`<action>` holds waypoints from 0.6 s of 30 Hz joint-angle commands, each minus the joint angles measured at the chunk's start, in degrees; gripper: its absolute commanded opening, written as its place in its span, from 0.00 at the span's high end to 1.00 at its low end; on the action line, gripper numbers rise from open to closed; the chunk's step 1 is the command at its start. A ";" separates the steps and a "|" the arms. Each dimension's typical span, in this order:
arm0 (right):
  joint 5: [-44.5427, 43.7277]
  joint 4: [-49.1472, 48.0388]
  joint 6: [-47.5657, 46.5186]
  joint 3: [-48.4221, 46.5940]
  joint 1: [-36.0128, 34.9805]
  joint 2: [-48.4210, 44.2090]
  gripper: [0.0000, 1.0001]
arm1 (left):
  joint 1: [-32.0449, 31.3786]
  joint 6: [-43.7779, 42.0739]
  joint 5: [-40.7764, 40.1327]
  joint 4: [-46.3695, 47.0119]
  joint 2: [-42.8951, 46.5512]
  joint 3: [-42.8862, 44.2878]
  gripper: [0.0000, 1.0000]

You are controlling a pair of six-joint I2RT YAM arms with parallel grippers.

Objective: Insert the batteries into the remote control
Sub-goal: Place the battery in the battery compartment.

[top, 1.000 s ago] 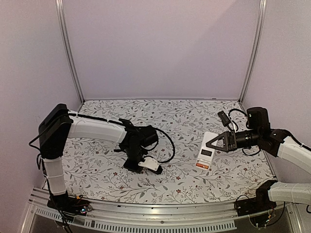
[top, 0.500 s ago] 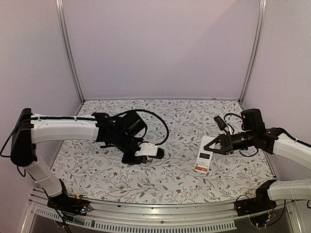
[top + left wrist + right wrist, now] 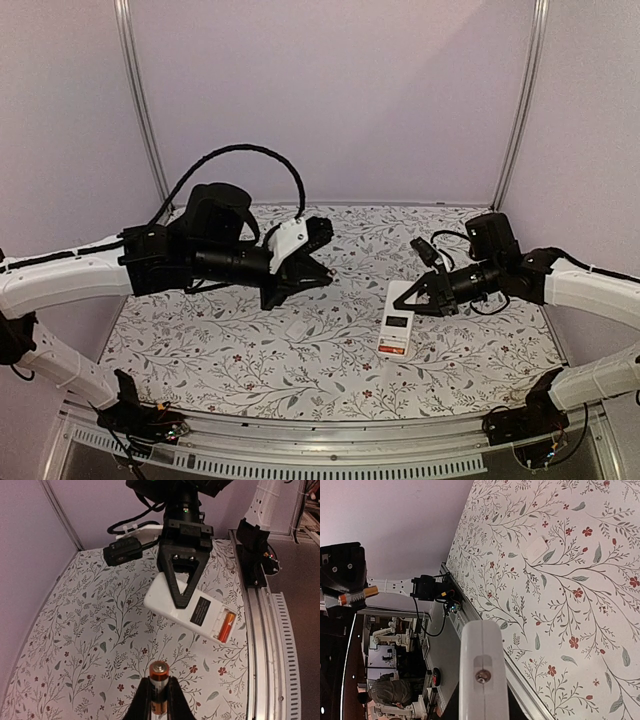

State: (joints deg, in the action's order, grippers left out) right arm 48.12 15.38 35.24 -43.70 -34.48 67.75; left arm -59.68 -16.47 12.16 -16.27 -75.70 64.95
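An orange battery (image 3: 159, 682) with a dark band stands upright in my left gripper (image 3: 159, 680), which is shut on it in mid-air above the table. The white remote control (image 3: 187, 605) hangs back side up ahead of it, my right gripper (image 3: 182, 592) shut on its far end. One orange battery (image 3: 226, 626) lies in the remote's open recess. From above, the left gripper (image 3: 328, 278) sits left of the remote control (image 3: 398, 305), which the right gripper (image 3: 412, 300) holds tilted. In the right wrist view the remote control (image 3: 482, 665) shows end-on between the fingers.
A small flat white cover plate (image 3: 298, 328) lies on the floral table (image 3: 230, 350) below the left gripper, and the cover plate (image 3: 538, 546) also shows in the right wrist view. The metal rail (image 3: 330, 432) runs along the near edge. Pale walls enclose the back and sides.
My left arm has risen from the table and swung up and right toward the centre with the battery. The right gripper has carried the remote leftward and slightly down.
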 commanded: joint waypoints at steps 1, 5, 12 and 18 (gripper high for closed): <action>-1.45 -5.11 5.85 -2.94 -2.70 2.50 1.00 | -4.71 4.21 1.50 7.03 -0.58 -0.77 0.99; -2.30 -8.82 9.59 -3.36 -4.60 4.30 1.00 | -7.49 4.15 2.35 10.79 -3.29 -0.97 0.99; -3.02 -14.44 14.35 -1.72 -6.35 5.59 1.00 | -12.00 2.65 3.45 12.20 -10.27 1.31 0.99; -2.21 -16.84 15.96 -1.19 -6.48 6.34 1.00 | -13.18 1.19 3.11 9.63 -14.68 4.09 1.00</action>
State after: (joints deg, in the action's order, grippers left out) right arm 45.71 2.52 49.06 -45.54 -40.51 73.30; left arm -71.81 -13.91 15.16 -5.76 -88.92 66.57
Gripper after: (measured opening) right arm 0.144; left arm 0.075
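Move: The second battery is in my left fingers. The remote's battery compartment, with an empty slot, lies about 9 cm back, 13 cm to my left hand's right and 8 cm below. The first battery sits in the compartment's far side, roughly 1 cm farther back; the dark label is about 4 cm ahead of the compartment. The battery cover lies on the table 1 cm ahead, 5 cm left and 25 cm below. For my right hand, the compartment is some 7 cm back, 1 cm left and 3 cm lower. Keeping the second battery pinched, I swing my left hand right and back, about 8 cm each way, towards the open compartment; it rises a centimetre, then sinks some 6, turning clockwise by roughly 15 degrees. My right hand still grips the remote and brings it about 4 cm left to meet it, rising slightly. ##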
